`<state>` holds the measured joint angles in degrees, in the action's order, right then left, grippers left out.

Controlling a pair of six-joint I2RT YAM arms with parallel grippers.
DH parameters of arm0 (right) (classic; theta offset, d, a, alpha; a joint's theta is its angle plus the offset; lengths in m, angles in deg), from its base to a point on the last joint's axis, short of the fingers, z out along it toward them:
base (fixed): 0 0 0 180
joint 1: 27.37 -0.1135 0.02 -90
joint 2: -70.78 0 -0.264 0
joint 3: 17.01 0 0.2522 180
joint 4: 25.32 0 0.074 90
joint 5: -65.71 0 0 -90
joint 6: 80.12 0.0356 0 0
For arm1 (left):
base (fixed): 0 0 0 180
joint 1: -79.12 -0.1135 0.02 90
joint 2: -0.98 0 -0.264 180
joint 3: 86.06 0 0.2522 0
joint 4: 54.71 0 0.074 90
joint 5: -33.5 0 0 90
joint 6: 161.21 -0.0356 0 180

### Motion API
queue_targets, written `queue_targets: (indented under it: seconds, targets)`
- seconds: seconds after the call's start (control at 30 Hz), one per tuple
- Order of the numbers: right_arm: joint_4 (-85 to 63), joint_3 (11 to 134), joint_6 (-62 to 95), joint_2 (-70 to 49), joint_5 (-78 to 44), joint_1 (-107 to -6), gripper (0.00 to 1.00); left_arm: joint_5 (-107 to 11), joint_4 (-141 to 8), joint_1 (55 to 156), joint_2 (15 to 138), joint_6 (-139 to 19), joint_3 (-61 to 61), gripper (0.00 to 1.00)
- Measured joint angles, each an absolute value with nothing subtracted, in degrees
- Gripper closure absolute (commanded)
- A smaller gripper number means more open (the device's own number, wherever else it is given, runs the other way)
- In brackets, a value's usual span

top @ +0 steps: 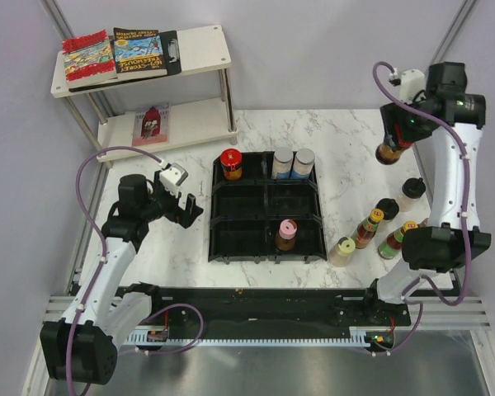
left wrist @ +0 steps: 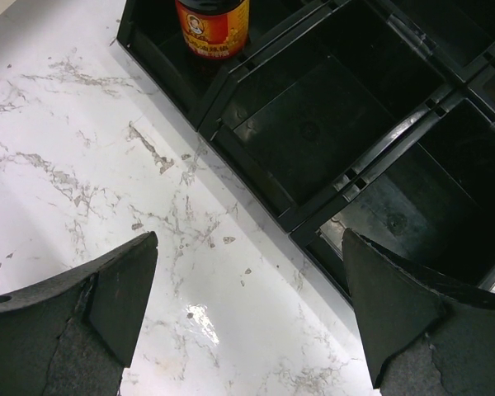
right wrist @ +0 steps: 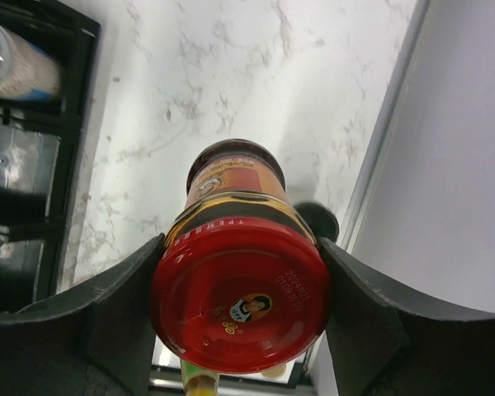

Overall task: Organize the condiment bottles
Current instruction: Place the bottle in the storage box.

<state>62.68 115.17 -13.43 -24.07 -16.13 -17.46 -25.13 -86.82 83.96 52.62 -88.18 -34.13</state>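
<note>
My right gripper (top: 392, 142) (right wrist: 241, 297) is shut on the red cap of a chili sauce jar (right wrist: 235, 247) at the far right of the table, near the wall. The jar is lifted well above the marble. The black tray (top: 213, 239) holds a red-capped jar (top: 231, 163) (left wrist: 213, 25), two silver-capped jars (top: 293, 162) and a pink-capped bottle (top: 287, 233). To the tray's right stand loose bottles: cream cap (top: 342, 249), yellow cap (top: 370, 224), black cap (top: 387, 208), green-and-yellow (top: 393, 241) and a clear jar (top: 410, 191). My left gripper (top: 186, 206) (left wrist: 247, 297) hangs open over bare marble beside the tray's left wall (left wrist: 256, 177).
A two-level white shelf (top: 198, 41) stands at the back left, with colourful books (top: 115, 56) on top and another (top: 151, 124) below. A grey wall runs close along the right side. A black rail (top: 256, 301) crosses the near edge.
</note>
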Motion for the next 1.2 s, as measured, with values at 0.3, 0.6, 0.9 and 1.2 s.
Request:
queue_targets:
  seconds: [0.3,0.6,0.9,1.2]
  targets:
    - [58.6,125.3,-11.5,-36.3,-22.3,-37.2,1.00,-27.3,-86.8,84.0,53.7,-88.2,-34.1,0.00]
    - [54.0,131.9,-11.9,-44.2,-24.8,-55.2,1.00,-29.7,-86.8,84.0,54.3,-88.2,-34.1,0.01]
    - [45.0,129.1,-12.5,-44.5,-25.2,-62.1,1.00,-31.1,-86.8,83.9,56.0,-88.9,-34.1,0.01]
    - [37.9,122.6,-11.7,-48.5,-24.1,-61.7,1.00,-31.2,-86.8,83.9,56.5,-89.4,-34.1,0.01]
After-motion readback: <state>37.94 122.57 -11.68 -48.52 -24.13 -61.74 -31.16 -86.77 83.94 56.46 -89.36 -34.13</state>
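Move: The free spot in the storage box, between the red-lidded jar and the two white-lidded bottles in its far row, lies about 36 cm left, 13 cm ahead and some 23 cm below the right hand, which already holds the jar. The standing red-lidded jar is about 6 cm farther left of that spot; the near white-lidded bottle is some 8 cm right of it, the other about 14 cm. From the left hand, the spot is about 21 cm ahead, 18 cm right and 10 cm below. Keeping its grip on the red-lidded jar, the right hand sweeps fast to the left by about 35 cm, going forward as well at first, past the two white-lidded bottles towards the free spot beside the standing jar, while turning some 35 degrees counter-clockwise and tipping its fingers up a little. As the leftward sweep dies out, the right hand sinks about 6 cm and edges forward to bring the jar down towards the box, while the open, empty left hand settles a couple of centimetres down and left. ##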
